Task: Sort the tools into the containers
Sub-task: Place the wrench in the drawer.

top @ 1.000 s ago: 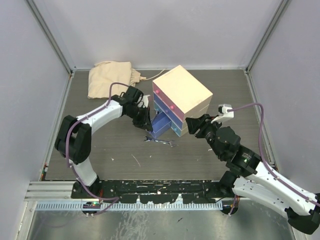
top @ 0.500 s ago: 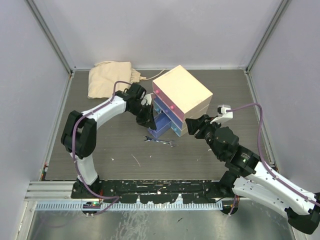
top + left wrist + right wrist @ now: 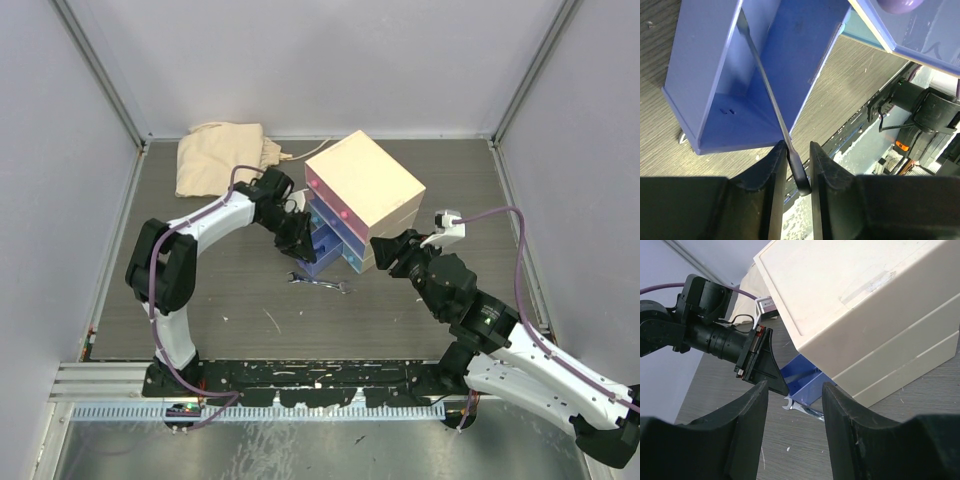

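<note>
The cream chest (image 3: 365, 185) stands mid-table with a pink drawer (image 3: 330, 197) on top and a blue drawer (image 3: 322, 252) pulled out. My left gripper (image 3: 297, 240) hovers at that drawer's open end. In the left wrist view a silver spanner (image 3: 765, 80) slants down into the blue drawer (image 3: 695, 75). Its upper end lies between the left gripper's (image 3: 796, 150) slightly parted fingers, touching only one. A second spanner (image 3: 320, 284) lies on the table in front of the drawer. My right gripper (image 3: 387, 250) is open and holds nothing beside the chest's right corner.
A beige cloth (image 3: 222, 155) lies at the back left. In the right wrist view the right gripper (image 3: 794, 390) frames the second spanner (image 3: 807, 410), with the chest's side (image 3: 880, 320) close above.
The left gripper moved the spanner slightly right, at the open blue drawer. Its jaws have now loosened, leaving a gap on one side of the spanner. The right arm stayed put.
</note>
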Controlling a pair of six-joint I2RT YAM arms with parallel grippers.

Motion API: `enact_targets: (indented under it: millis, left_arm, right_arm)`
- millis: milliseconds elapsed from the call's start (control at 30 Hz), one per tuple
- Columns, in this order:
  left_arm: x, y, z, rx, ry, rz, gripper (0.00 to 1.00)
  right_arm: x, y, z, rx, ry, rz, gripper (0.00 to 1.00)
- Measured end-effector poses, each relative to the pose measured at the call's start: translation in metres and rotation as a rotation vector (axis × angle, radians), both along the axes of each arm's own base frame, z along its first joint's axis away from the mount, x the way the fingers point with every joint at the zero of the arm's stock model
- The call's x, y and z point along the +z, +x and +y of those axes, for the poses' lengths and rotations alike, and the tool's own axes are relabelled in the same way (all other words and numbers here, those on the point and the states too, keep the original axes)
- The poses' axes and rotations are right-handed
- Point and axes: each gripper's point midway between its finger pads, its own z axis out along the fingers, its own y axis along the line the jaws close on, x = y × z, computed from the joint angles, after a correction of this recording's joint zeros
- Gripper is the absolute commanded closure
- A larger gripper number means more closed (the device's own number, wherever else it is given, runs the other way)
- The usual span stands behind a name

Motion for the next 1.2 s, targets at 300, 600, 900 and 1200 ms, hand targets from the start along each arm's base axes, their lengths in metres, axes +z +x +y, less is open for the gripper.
enact_targets:
  millis: [300, 600, 900, 1200]
  left_arm:
    - [0.006, 0.011, -0.003, 0.037, -0.007, -0.019, 0.73]
    - [0.007, 0.028, -0.004, 0.094, -0.020, -0.035, 0.78]
    - [0.004, 0.038, -0.013, 0.133, -0.054, -0.024, 0.62]
    - [0.012, 0.044, -0.005, 0.169, -0.037, -0.086, 0.48]
  right_arm:
    - [-0.001, 0.000, 0.000, 0.000, 0.004, 0.003, 0.47]
    - [0.000, 0.000, 0.001, -0.001, 0.016, 0.008, 0.47]
    - [-0.004, -0.002, 0.001, 0.004, 0.010, 0.019, 0.47]
    - [-0.011, -0.002, -0.003, -0.003, -0.046, 0.034, 0.47]
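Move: Just ahead and to the right of the left hand lies the open blue drawer, its middle about 3 cm forward, 3 cm right and 6 cm below; the wrench already slants down into it from the fingertips. The other wrench is on the table, some 6 cm back, 2 cm right and 10 cm lower. The cabinet's middle is about 11 cm forward and 12 cm right, level with the hand. From the idle right hand the drawer is some 2 cm forward, 12 cm left and 21 cm below. Swinging the wrench's near end in over the open drawer, the left hand goes forward about 4 cm, rising a touch, then easing down and slightly right while turning some 10 degrees counter-clockwise. Near the end the fingers spread to about half open and let go of the wrench, and the hand starts to lift. ##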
